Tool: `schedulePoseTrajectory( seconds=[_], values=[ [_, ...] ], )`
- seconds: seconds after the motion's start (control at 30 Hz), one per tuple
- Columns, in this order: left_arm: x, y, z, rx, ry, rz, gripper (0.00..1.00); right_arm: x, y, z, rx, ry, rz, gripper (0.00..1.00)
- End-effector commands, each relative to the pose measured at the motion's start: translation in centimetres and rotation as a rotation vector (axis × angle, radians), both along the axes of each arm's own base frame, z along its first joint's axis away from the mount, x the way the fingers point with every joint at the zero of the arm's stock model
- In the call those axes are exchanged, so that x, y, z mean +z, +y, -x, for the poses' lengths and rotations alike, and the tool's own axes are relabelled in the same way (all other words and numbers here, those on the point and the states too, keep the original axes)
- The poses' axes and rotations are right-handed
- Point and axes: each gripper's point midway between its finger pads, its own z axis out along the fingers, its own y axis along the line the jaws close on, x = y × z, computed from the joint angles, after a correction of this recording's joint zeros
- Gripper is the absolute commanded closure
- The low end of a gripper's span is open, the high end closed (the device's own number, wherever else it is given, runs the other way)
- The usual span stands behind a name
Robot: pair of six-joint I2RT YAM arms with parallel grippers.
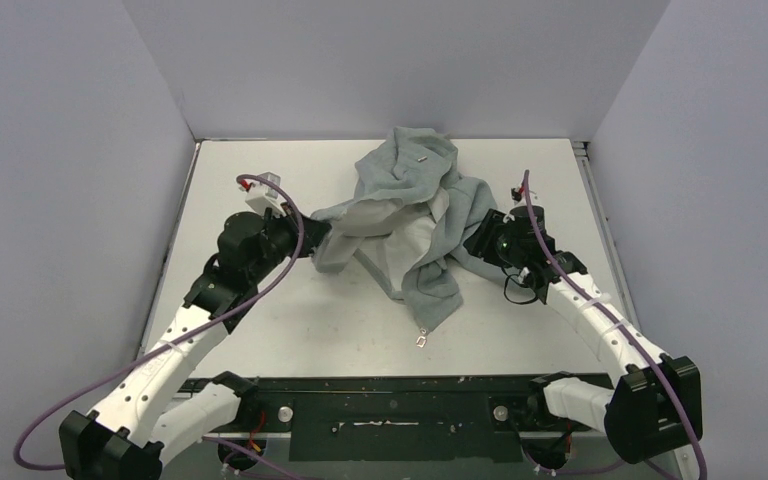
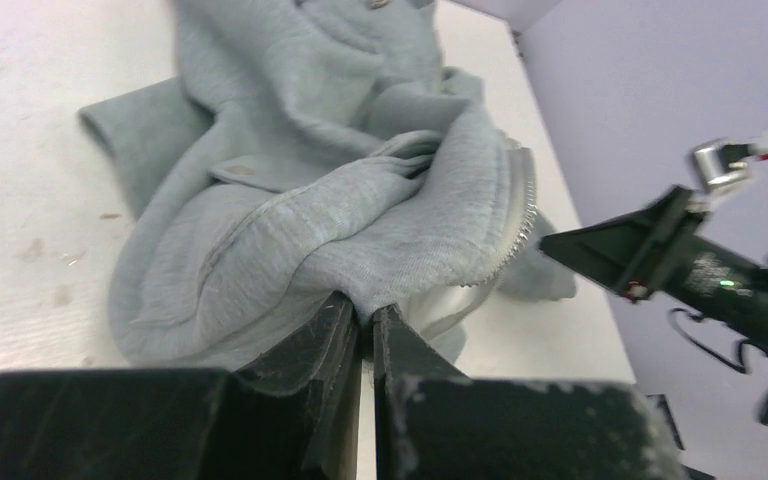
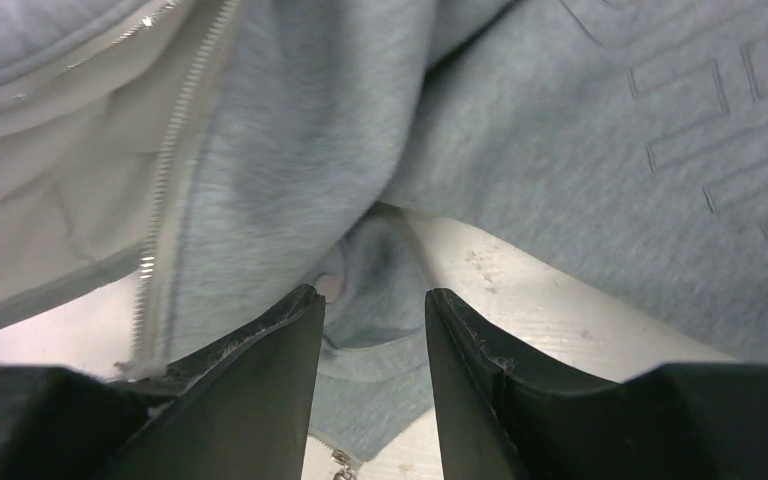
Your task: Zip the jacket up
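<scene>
The light grey jacket [image 1: 407,205] lies crumpled in the middle of the table, its front apart and its pale lining showing. My left gripper [image 1: 313,240] is at the jacket's left edge, and in the left wrist view [image 2: 365,312] it is shut on a fold of grey fabric. The zipper teeth [image 2: 522,222] run along the edge just beyond that fold. My right gripper [image 1: 480,240] is at the jacket's right side; in the right wrist view [image 3: 372,296] its jaws stand apart over grey fabric, pinching nothing. A zipper row [image 3: 166,190] runs to its left. The metal zipper pull [image 1: 421,340] rests on the table at the jacket's near tip.
The white table [image 1: 260,320] is walled by pale panels at the back and both sides. A black mounting rail [image 1: 390,400] with both arm bases runs along the near edge. In the left wrist view the right arm's black gripper [image 2: 620,250] reaches in from the right.
</scene>
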Motion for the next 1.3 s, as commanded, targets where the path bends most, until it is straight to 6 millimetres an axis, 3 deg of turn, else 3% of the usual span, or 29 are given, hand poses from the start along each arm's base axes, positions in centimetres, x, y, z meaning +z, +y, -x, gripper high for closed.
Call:
schedulePoseTrajectory(
  seconds=[0.0, 0.13, 0.2, 0.27, 0.37, 0.5, 0.63, 0.8, 0.9, 1.1, 1.27],
  values=[
    [7.7, -4.7, 0.7, -0.081, -0.184, 0.165, 1.00, -1.6, -0.2, -0.4, -0.053, 0.048, -0.051, 0.58],
    [7.6, -10.7, 3.4, -0.179, -0.215, 0.132, 1.00, -1.8, -0.2, -0.7, -0.061, 0.051, -0.066, 0.58],
    [5.9, -12.1, 4.0, -0.192, -0.198, 0.081, 1.00, -1.5, 0.0, -0.7, -0.048, 0.043, -0.080, 0.57],
    [3.4, -12.3, 3.8, -0.177, -0.154, 0.038, 1.00, -0.9, 0.6, -0.5, 0.001, 0.026, -0.104, 0.55],
    [-0.2, -10.7, 3.3, -0.095, -0.079, -0.024, 1.00, -0.2, 1.7, 0.9, 0.103, 0.005, -0.128, 0.51],
    [-4.0, -7.4, 3.0, 0.019, 0.009, -0.106, 1.00, -1.2, 1.6, 4.0, 0.167, 0.052, -0.101, 0.49],
    [-5.9, -5.5, 2.7, 0.044, 0.062, -0.114, 1.00, -2.7, 2.2, 7.6, 0.224, 0.123, -0.078, 0.43],
    [-7.5, -4.4, 2.6, 0.050, 0.102, -0.120, 1.00, -4.2, 6.2, 11.3, 0.337, 0.119, -0.010, 0.37],
    [-8.0, -3.9, 2.4, 0.050, 0.112, -0.127, 1.00, -4.8, 7.1, 11.4, 0.400, 0.073, 0.114, 0.36],
    [-8.6, -2.7, 2.3, 0.048, 0.139, -0.130, 1.00, -5.3, 6.5, 8.8, 0.477, 0.034, 0.353, 0.36],
    [-8.9, -1.8, 2.4, 0.047, 0.150, -0.145, 1.00, -7.2, 6.8, 8.8, 0.548, 0.100, 0.418, 0.34]
  ],
)
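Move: From the right hand, open and empty, the zip pull lies about 14 cm back, 8 cm left and some 14 cm below, on bare table at the tip of the jacket's right front panel. That panel's middle is about level ahead, 4 cm left and 13 cm down. The hem held by the left hand is about 27 cm left, 2 cm back and 10 cm higher. From the left hand the zip pull lies some 12 cm back, 20 cm right and 25 cm below. Still pinching the raised hem, the left hand swings it about 12 cm right and 5 cm back, then carries it down and back left, ending some 10 cm lower near its starting side. Meanwhile the right hand dips, sweeps back and left towards the zip pull and sinks, ending about 11 cm farther back and 7 cm more to the left after easing slightly forward; it turns some 30 degrees counter-clockwise and its fingers open wider, poised above the panel's tip, not yet gripping. ##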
